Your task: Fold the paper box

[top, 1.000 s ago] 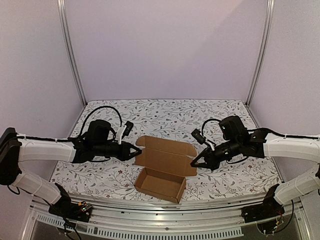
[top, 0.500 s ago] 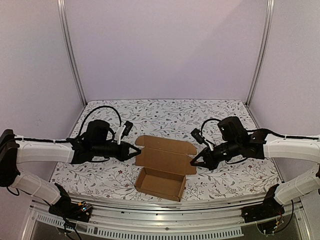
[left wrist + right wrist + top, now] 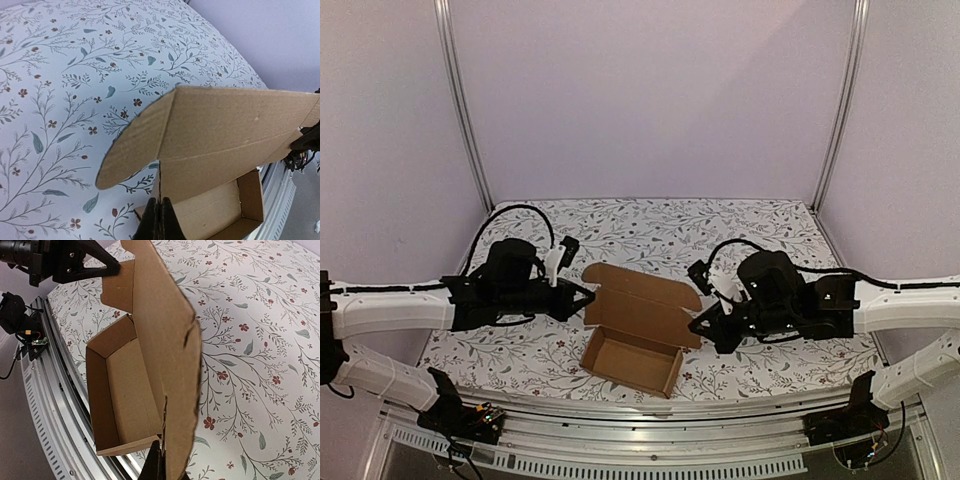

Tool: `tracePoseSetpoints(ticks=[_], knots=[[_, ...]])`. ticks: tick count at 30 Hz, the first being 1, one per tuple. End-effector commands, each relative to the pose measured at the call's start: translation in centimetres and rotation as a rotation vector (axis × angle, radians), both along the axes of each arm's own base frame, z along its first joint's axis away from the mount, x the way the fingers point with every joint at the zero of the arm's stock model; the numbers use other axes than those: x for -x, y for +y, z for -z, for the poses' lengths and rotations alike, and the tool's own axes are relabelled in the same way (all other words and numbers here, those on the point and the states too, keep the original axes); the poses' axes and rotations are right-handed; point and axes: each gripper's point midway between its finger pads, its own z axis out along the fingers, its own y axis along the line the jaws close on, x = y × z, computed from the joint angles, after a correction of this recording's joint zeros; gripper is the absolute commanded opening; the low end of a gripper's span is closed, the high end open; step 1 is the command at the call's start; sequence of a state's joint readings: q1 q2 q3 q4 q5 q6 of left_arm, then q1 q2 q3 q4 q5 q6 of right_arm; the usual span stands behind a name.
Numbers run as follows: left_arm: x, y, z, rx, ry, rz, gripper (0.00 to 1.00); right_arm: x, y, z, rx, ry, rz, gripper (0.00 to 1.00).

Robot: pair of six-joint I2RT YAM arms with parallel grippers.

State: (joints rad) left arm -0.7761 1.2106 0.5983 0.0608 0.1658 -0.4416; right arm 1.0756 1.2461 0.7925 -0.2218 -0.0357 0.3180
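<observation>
The paper box (image 3: pixel 642 318) is brown cardboard, an open tray near the table's front with its lid flap raised behind it. My left gripper (image 3: pixel 588 297) is shut on the lid's left end, where the rounded side flap begins. In the left wrist view the flap edge (image 3: pixel 161 170) runs down between the closed fingers of that gripper (image 3: pixel 159 201). My right gripper (image 3: pixel 696 325) is shut on the lid's right end. The right wrist view shows the lid (image 3: pixel 165 340) edge-on, the tray (image 3: pixel 125 390) to its left, and the right gripper (image 3: pixel 161 447) pinching a slit edge.
A floral tablecloth (image 3: pixel 740 225) covers the table. An aluminium rail (image 3: pixel 650 420) runs along the near edge just in front of the tray. Metal frame posts (image 3: pixel 460 100) stand at the back corners against purple walls.
The left gripper has closed on the lid's left end. The right arm has moved slightly left, and the box has shifted slightly left with the lid tipped up.
</observation>
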Motion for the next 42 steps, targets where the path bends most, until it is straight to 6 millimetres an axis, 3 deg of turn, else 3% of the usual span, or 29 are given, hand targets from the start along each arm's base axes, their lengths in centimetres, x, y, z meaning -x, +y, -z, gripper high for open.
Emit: tracePoseSetpoints(ticks=[1,9,18,33,42], knots=[[-0.1,0.5,-0.4,-0.037,-0.015,-0.055,0.0,-3.0,-0.2,-1.9,0.001,-0.13,0.222,0.0],[0.7,0.8,-0.2,-0.068,-0.015,-0.082,0.0,-4.8,0.2,-0.9,0.056,-0.19,0.431,0.0],[0.5,0.8,-0.2,-0.077,-0.031,-0.153,0.0,-5.5,0.8,-1.5,0.035,-0.261,0.605,0.0],[0.9,-0.5,0.8,-0.129,-0.03,-0.24,0.0,-5.0,1.7,1.4,0.043,-0.307,0.749,0.0],[2.0,-0.6,1.8,-0.177,-0.035,-0.306,0.0,-4.3,1.6,1.8,0.043,-0.35,0.816,0.0]])
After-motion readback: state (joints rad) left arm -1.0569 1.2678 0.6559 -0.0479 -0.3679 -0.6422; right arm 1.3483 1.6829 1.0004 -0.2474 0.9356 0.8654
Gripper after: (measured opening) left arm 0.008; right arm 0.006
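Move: Each of my hands already pinches one side edge of the lid panel. From my left hand the box tray lies about 9 cm right, 11 back and 9 below; the lid panel's middle is 10 right, 2 back and 3 lower, and the front flap 10 right and 3 ahead, about level. From my right hand the tray is some 12 cm left, 4 back and 10 below, the lid panel 11 left and 5 ahead, a little lower, the front flap 11 left and 10 ahead, level. With both grips kept shut on the lid's side edges, I swing my right hand forward about 5 cm to bring that side of the box round, then sink it nearly 3 cm, turning its wrist some 40 degrees clockwise throughout. My left hand acts as the near-still pivot, turning about 15 degrees counter-clockwise and easing just over a centimetre back and down at the end. ##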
